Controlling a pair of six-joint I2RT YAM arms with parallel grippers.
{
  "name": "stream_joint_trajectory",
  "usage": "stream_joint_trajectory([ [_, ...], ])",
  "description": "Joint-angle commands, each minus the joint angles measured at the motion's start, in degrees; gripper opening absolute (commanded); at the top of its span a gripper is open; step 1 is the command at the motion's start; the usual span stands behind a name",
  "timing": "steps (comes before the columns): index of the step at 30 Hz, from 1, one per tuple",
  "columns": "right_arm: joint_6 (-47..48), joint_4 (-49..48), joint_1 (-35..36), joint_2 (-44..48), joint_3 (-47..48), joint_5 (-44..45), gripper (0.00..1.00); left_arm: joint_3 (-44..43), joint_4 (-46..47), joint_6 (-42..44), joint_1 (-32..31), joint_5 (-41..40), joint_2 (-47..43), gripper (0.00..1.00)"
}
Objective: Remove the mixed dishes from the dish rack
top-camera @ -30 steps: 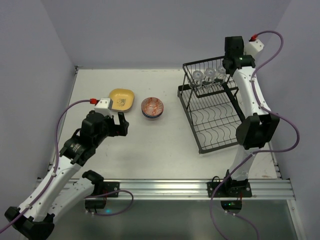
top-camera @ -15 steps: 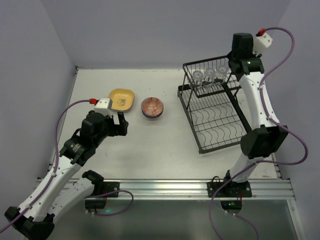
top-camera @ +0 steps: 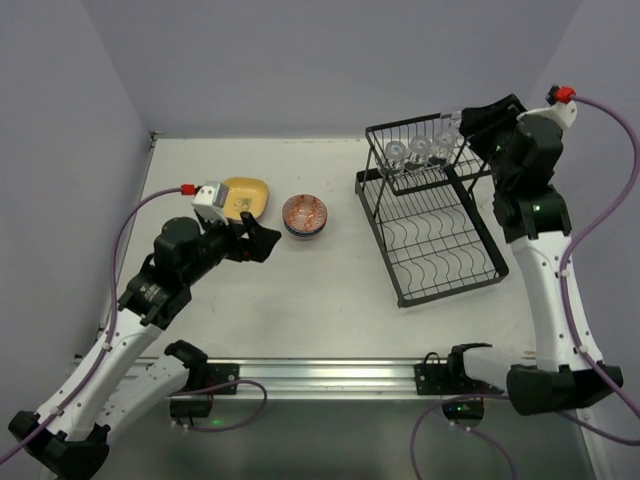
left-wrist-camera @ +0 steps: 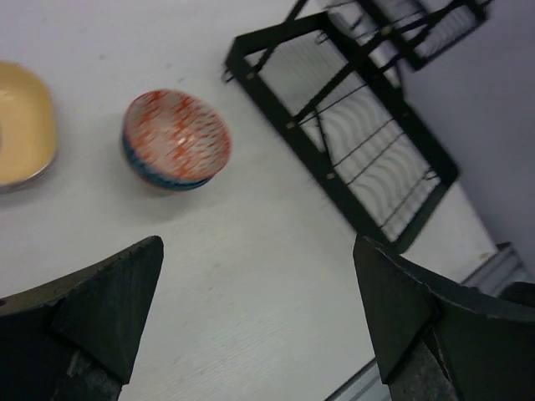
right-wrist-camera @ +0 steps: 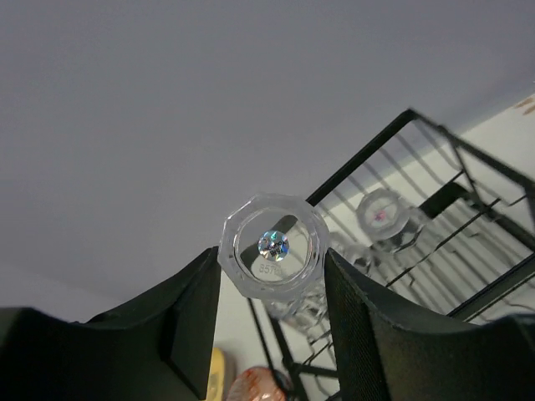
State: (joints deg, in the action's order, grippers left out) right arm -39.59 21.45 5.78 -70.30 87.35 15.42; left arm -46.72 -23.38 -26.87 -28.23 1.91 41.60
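Note:
The black wire dish rack [top-camera: 432,236] stands at the right of the table; three clear glasses [top-camera: 419,149] sit in its raised upper shelf. My right gripper [top-camera: 462,121] is above the shelf's right end, shut on a fourth clear glass [right-wrist-camera: 272,244], whose base faces the right wrist camera between the fingers [right-wrist-camera: 191,309]. My left gripper [top-camera: 260,241] is open and empty above the table, near a reddish-pink bowl [top-camera: 304,212] stacked on a blue one. The bowl [left-wrist-camera: 176,138] and the rack [left-wrist-camera: 368,142] also show in the left wrist view. No lavender plate is in view.
A yellow rounded-square plate [top-camera: 243,197] lies left of the bowl stack, also at the left edge of the left wrist view [left-wrist-camera: 21,125]. The rack's wavy lower tray [top-camera: 435,250] holds nothing. Walls close the table at the back and both sides.
My right arm has swung up and to the right, tilting its gripper toward the upper shelf with the glass. My left gripper has moved a little right toward the bowls.

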Motion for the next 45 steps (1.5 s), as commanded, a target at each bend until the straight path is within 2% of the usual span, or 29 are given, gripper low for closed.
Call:
stream_joint_trajectory([
  [1, -5.83, -14.20, 0.19, 6.99, -10.57, -19.26, 0.00, -4.08, 22.02, -8.43, -0.34, 21.58, 4.09, 1.00],
  [3, -9.79, -17.57, 0.55, 9.65, -14.56, -25.95, 0.00, -5.83, 32.90, -10.91, -1.30, 25.67, 8.29, 1.00],
  [6, -16.18, -25.47, 2.38, 13.61, -21.94, -33.49, 0.00, -8.29, 41.88, -12.68, -4.28, 25.51, 13.22, 1.00],
  [7, -17.78, -31.15, 3.26, 14.22, -25.70, -35.35, 0.00, -9.17, 44.53, -13.72, -4.99, 25.34, 14.28, 1.00],
  [9, -21.29, -35.58, 6.24, 14.93, -28.28, -38.26, 0.00, -9.88, 51.11, -15.13, -6.14, 25.77, 17.87, 1.00],
  [12, -24.64, -43.23, 10.55, 15.89, -32.76, -39.85, 0.00, -11.72, 54.30, -17.07, -6.31, 24.02, 21.83, 1.00],
  [14, -25.88, -48.77, 12.58, 16.07, -35.58, -40.29, 0.00, -12.43, 57.11, -19.17, -6.31, 25.94, 23.69, 1.00],
  [16, -26.59, -50.45, 13.99, 16.07, -36.89, -40.56, 0.00, -12.78, 60.46, -21.80, -6.31, 28.67, 25.98, 1.00],
  [25, -27.73, -54.50, 14.52, 17.31, -39.63, -40.47, 0.00, -11.64, 62.13, -24.45, -6.49, 29.19, 27.48, 0.92],
  [32, -28.70, -59.51, 15.84, 14.05, -39.28, -41.61, 0.00, -13.57, 68.20, -30.07, -7.19, 35.52, 31.95, 0.72],
  [35, -28.52, -60.39, 16.19, 13.26, -39.01, -42.66, 0.00, -13.22, 70.22, -31.13, -7.37, 36.15, 32.75, 0.58],
  [36, -28.61, -60.91, 16.54, 12.65, -38.92, -43.28, 0.00, -13.22, 69.79, -31.05, -7.37, 35.97, 32.84, 0.44],
  [38, -28.26, -61.88, 17.33, 12.21, -38.66, -44.85, 0.00, -13.66, 69.00, -30.08, -7.37, 35.70, 33.01, 0.27],
  [39, -27.39, -61.88, 18.03, 11.86, -38.57, -45.30, 0.00, -14.10, 67.86, -29.73, -7.28, 35.44, 33.19, 0.07],
  [40, -26.94, -61.62, 18.12, 11.77, -38.57, -45.82, 0.00, -14.36, 67.07, -28.68, -7.37, 35.18, 33.10, 0.00],
  [41, -26.50, -61.36, 18.21, 11.94, -38.75, -46.09, 0.00, -14.63, 65.84, -27.89, -7.37, 34.66, 32.93, 0.00],
  [42, -25.54, -59.61, 18.13, 12.12, -39.18, -46.01, 0.21, -14.80, 62.96, -25.62, -7.37, 33.43, 32.32, 0.00],
  [43, -24.32, -58.03, 18.13, 13.34, -39.27, -45.74, 0.50, -14.89, 60.93, -24.03, -7.28, 32.55, 31.79, 0.00],
  [44, -22.65, -55.14, 17.95, 14.31, -39.19, -45.13, 0.84, -15.15, 57.60, -21.84, -7.28, 30.89, 31.00, 0.00],
  [45, -17.41, -51.29, 17.60, 15.53, -38.67, -41.56, 0.99, -16.55, 47.56, -15.99, -7.28, 26.17, 29.43, 0.00],
])
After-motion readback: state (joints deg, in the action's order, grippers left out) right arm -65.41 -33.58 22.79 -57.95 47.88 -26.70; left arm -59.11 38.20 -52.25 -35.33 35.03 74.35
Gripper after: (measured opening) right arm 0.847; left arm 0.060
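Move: The glass held in the right fingers is some 43 cm to the left gripper's right, 15 cm farther out and 18 cm higher; the stacked bowls lie 10 cm to its right and 20 cm out, 23 cm below. From the right hand, the open left gripper waits about 44 cm to the left, 14 cm back and 18 cm lower, while the middle of the three glasses left in the rack's upper tier is 8 cm left, 2 cm out and 13 cm below. Swing the right gripper, still holding the glass by its base end, about 21 cm left and some 13 cm back, turning it roughly 60 degrees counter-clockwise. Bring the left gripper right and up to meet it, rolling its left side down and turning clockwise, shut its fingers on the glass's wall by the rim, one inside the mouth, then open the right fingers. ##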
